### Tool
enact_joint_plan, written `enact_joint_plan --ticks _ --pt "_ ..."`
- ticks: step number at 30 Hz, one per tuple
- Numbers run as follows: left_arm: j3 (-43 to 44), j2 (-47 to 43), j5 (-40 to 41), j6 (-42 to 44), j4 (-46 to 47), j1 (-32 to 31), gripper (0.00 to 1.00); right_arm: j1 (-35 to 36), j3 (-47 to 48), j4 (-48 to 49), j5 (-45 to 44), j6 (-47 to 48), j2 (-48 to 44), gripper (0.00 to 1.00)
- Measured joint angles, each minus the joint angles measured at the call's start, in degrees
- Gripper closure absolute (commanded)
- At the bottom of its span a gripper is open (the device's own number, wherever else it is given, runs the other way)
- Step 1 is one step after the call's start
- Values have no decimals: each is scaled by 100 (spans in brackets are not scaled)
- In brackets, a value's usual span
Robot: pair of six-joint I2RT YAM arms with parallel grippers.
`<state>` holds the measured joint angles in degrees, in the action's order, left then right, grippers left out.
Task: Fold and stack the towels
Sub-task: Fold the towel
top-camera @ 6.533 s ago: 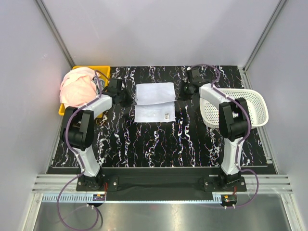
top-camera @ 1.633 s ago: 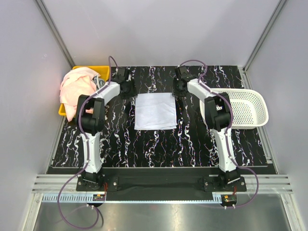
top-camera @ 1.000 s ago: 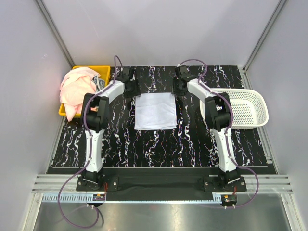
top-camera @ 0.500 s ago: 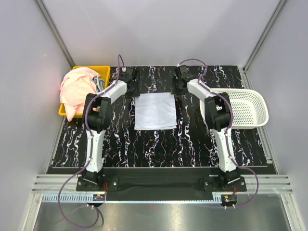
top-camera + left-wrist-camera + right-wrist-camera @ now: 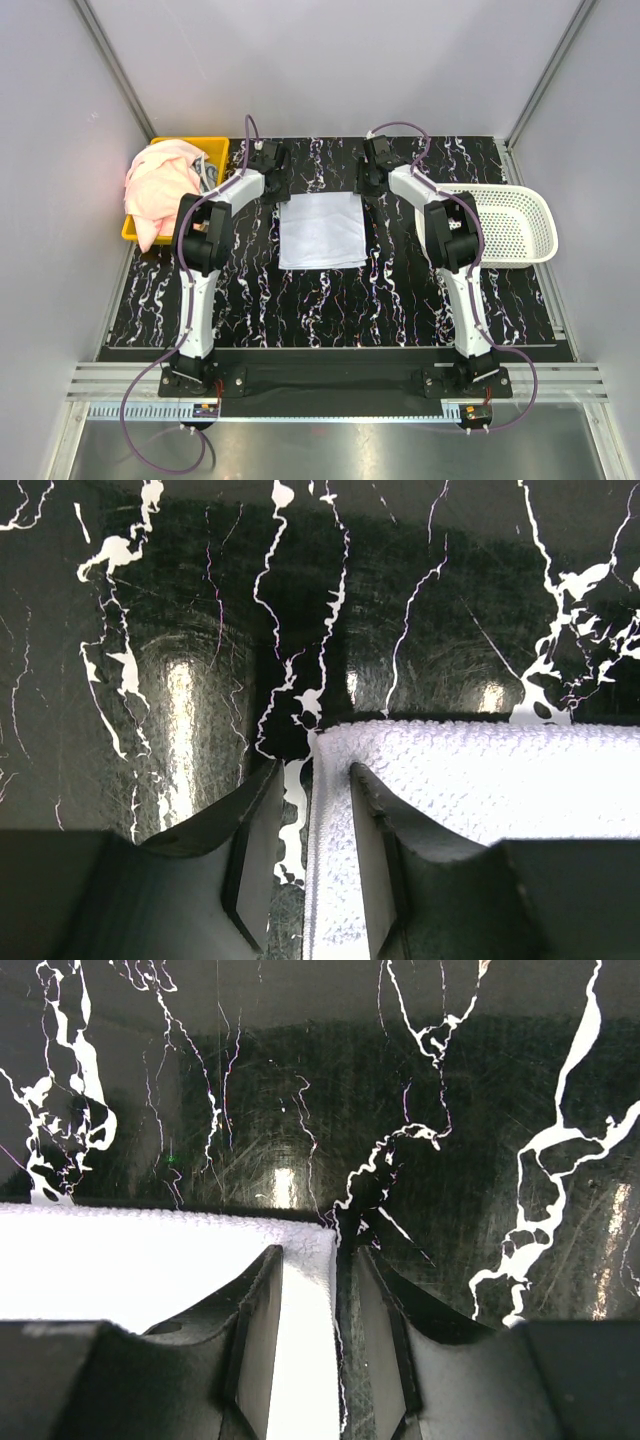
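Observation:
A pale blue-white towel (image 5: 320,230) lies folded flat in the middle of the black marbled table (image 5: 300,300). My left gripper (image 5: 276,188) is down at its far left corner. In the left wrist view the left gripper (image 5: 313,825) is open, and the towel (image 5: 480,780) edge lies between the fingers, close to the right one. My right gripper (image 5: 366,186) is at the far right corner. It (image 5: 318,1305) is open astride the towel (image 5: 120,1260) edge, one finger over cloth, the other over bare table. Pink towels (image 5: 155,190) are heaped in the yellow bin.
The yellow bin (image 5: 205,143) stands at the far left edge of the table. A white mesh basket (image 5: 510,225) sits at the right, beside the right arm. Grey walls close in the back and both sides.
Since the earliest frame the towel has been folded over into one rectangle and both grippers have come to its far corners. Over the last second the left jaws have narrowed; the right arm is moving slightly.

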<state>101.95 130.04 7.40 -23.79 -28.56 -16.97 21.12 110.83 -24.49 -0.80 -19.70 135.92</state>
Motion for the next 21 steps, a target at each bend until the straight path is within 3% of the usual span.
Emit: enact_joint_plan --ticks 5,11,21 --pt "-9 13 -2 2 103 0 66 2 2 83 101 -11 61 59" --pt "-37 24 -9 2 232 0 69 7 4 216 195 -17 155 74" --pt "-225 20 -304 -98 726 70 95 9 17 289 205 92 186 90"
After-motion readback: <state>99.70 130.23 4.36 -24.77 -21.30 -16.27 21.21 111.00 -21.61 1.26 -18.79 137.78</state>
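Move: The towel lies flat between the hands, its middle about 10 cm back from each, some 9 cm to the left hand's right and 9 cm to the right hand's left. Its far left corner is about 1 cm ahead of the left hand and just below; its far right corner is about 1 cm ahead of the right hand and 2 cm below. The yellow bin stands roughly 25 cm to the left hand's left, level with it; the white basket about 29 cm to the right hand's right and 8 cm back. Forward by about 1.5 cm and slightly to the right goes the left hand, tipping its fingertips a little up and outward, while its half-open fingers close on the towel's left edge at the far corner. The right hand sinks about 1 cm and eases as far left, then its fingers close too, pinching the far right corner. ##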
